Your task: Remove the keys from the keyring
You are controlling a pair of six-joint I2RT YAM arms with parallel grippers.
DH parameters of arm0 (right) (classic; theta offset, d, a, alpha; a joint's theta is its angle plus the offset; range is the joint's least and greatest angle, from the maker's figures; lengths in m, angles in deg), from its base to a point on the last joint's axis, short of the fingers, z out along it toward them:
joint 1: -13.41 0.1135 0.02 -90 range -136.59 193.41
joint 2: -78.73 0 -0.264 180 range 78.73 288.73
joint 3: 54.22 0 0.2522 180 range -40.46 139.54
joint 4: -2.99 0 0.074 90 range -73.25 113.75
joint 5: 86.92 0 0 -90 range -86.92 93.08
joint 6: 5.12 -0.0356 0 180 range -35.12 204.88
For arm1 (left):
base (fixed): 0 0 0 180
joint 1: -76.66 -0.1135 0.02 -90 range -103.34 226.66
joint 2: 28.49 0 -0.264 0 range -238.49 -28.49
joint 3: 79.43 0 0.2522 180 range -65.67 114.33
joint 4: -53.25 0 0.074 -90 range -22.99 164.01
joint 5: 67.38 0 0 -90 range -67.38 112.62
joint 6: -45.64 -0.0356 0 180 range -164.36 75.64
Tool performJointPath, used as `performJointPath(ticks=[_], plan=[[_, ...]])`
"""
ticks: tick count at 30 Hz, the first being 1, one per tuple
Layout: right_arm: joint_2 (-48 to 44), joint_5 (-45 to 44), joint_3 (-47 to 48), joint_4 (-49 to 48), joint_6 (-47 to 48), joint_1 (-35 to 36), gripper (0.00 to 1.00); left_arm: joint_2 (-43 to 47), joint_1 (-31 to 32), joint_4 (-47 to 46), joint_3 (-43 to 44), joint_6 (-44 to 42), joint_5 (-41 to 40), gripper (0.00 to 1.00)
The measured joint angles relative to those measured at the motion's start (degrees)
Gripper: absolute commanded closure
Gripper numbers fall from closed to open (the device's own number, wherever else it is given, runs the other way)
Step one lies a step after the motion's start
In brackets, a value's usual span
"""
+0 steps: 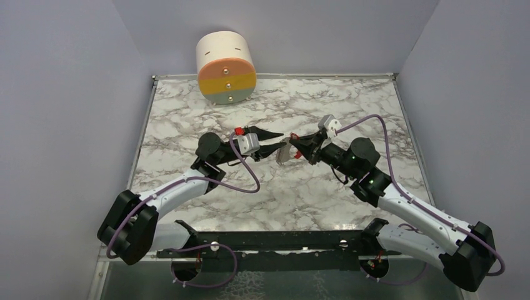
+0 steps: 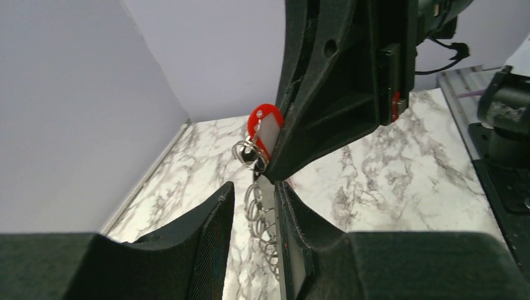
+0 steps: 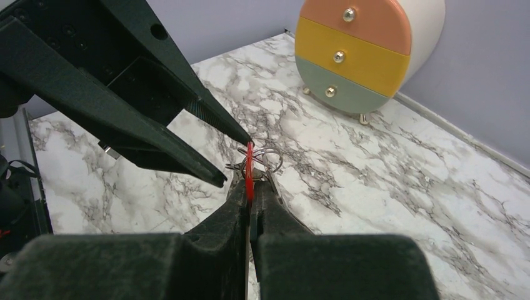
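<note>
My right gripper (image 1: 295, 141) is shut on a red key tag (image 3: 250, 169) and holds it above the middle of the table. The tag also shows in the left wrist view (image 2: 262, 128). The wire keyring (image 3: 267, 160) sits at the tag's end, just past my right fingertips. Silver rings (image 2: 253, 203) and a grey key (image 2: 269, 201) hang below the tag. They show as a pale bunch in the top view (image 1: 284, 154). My left gripper (image 1: 275, 142) is open, tip to tip with the right one. Its jaws stand on either side of the hanging rings and key.
A round drawer unit (image 1: 226, 67) with peach, yellow and grey-green drawer fronts stands at the back edge of the marble table (image 1: 187, 125). It also shows in the right wrist view (image 3: 362, 50). Grey walls close in the table on three sides.
</note>
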Motion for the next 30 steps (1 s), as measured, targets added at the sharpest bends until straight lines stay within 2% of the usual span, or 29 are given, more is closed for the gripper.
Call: performJointPath(ticks=[16, 30], plan=[[-2.05, 1.7, 0.61, 2.51, 1.09, 0.0, 0.99, 2.38, -0.59, 7.02, 2.14, -9.86, -10.6, 0.65], [-3.02, 14.16, 4.96, 7.41, 3.56, 0.0, 0.99, 2.12, -2.4, 7.39, 5.49, -12.39, -13.55, 0.66]])
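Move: The keyring sits just off the left fingertips, about 3 cm to that hand's right, level with it fore and aft and roughly 1 cm lower; the other keys dangle from the ring some 6 cm below the hand, 2 cm back and 2 cm to its right. From the right hand, which already pinches one red-topped key, the ring is about 1 cm ahead and 1 cm left at the same height, with the dangling keys about 2 cm back, 1 cm left and 5 cm below. The left hand, fingers parted and holding nothing, backs off from the keyring about 6 cm forward, rising some 4 cm and easing 3 cm to its left, while its fingertips swing nearly 20 degrees counter-clockwise from pointing right towards forward. The right hand first stays still, then keeps its pinch on the red-topped key and carries the bunch back about 4 cm and up 3 cm, turning it some 15 degrees counter-clockwise. ##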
